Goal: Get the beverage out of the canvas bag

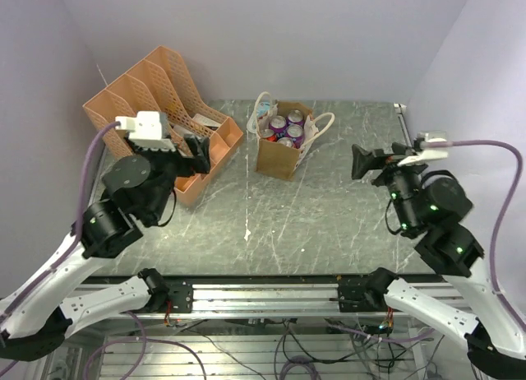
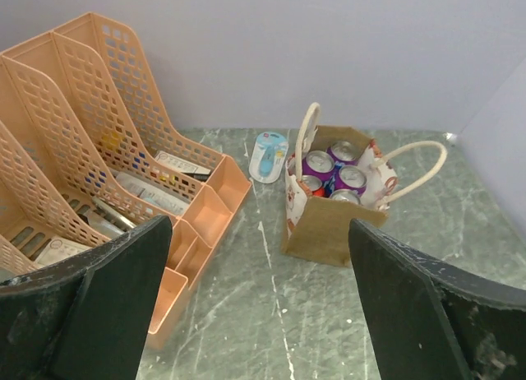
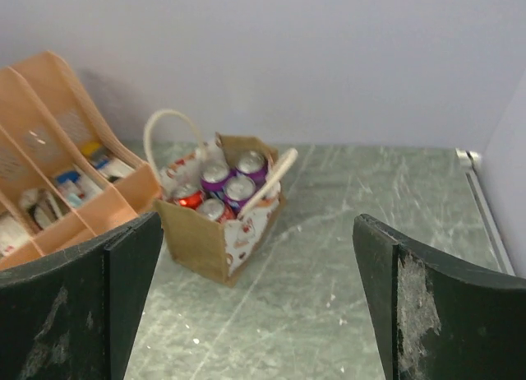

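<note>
The canvas bag (image 1: 277, 156) stands upright at the back middle of the table, tan with cream loop handles and a printed side panel. Several beverage cans (image 1: 288, 130), purple and red, stand packed inside it with their tops showing. The bag (image 2: 325, 226) and cans (image 2: 339, 176) also show in the left wrist view, and the bag (image 3: 196, 242) and cans (image 3: 226, 187) in the right wrist view. My left gripper (image 1: 198, 152) is open and empty, left of the bag over the rack's front. My right gripper (image 1: 366, 163) is open and empty, right of the bag and well apart from it.
An orange plastic file rack (image 1: 156, 96) with papers and small items stands at the back left, close to the bag. A small blue-and-white packet (image 2: 269, 155) lies behind the bag. A metal rail (image 3: 486, 211) runs along the table's right edge. Walls close in the back and sides.
</note>
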{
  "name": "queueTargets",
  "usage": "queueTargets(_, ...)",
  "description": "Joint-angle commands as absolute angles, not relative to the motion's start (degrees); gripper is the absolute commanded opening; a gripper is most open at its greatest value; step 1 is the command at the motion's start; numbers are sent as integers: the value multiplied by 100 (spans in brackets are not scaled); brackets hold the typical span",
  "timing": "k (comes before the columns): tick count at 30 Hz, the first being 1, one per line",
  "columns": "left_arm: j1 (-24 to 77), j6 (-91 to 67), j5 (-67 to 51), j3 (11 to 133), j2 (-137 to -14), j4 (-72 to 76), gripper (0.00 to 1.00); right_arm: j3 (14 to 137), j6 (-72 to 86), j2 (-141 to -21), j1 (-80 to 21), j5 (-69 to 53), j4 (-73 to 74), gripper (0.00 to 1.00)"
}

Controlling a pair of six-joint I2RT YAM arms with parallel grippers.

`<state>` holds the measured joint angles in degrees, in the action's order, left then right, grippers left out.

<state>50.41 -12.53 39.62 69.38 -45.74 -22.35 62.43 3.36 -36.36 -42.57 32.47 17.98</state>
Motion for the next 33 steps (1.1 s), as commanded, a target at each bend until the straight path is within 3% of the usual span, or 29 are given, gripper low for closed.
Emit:
queueTargets(1,4939,-916,4045,7098,-5065,-1743,99,5891,879,-4079,-4070,3769,1741,100)
queueTargets(11,4688,-304,3702,6906,-6127,-815,99,5593,1819,-5677,-3632,3991,1930,100)
queueTargets(21,4497,209,3479,6526,-6556,64,99,5135,2442,-6502,-3314,2975,985,100)
queueTargets(33,4419,818,3474,5873,-6485,1151,98,5567,3408,-7960,-3094,2047,-115,100)
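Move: The beverage cans in the canvas bag lie about 25 cm ahead of my right hand, 17 cm to its left and 35 cm below; the bag's right handle loops up some 11 cm to the right of the cans, level with them. From my left hand the cans are roughly 26 cm ahead, 26 cm right and 35 cm down. The peach rack stands about 20 cm ahead and 13 cm left of that hand, 34 cm below. I swoop my right hand down about 24 cm and 13 cm forward towards the bag's near right corner, tipping the fingers down some 35 degrees and swinging left late on. My left hand eases forward, down and right towards the bag, slowing as I roll its left side up. Both grippers stay wide open and touch nothing. ##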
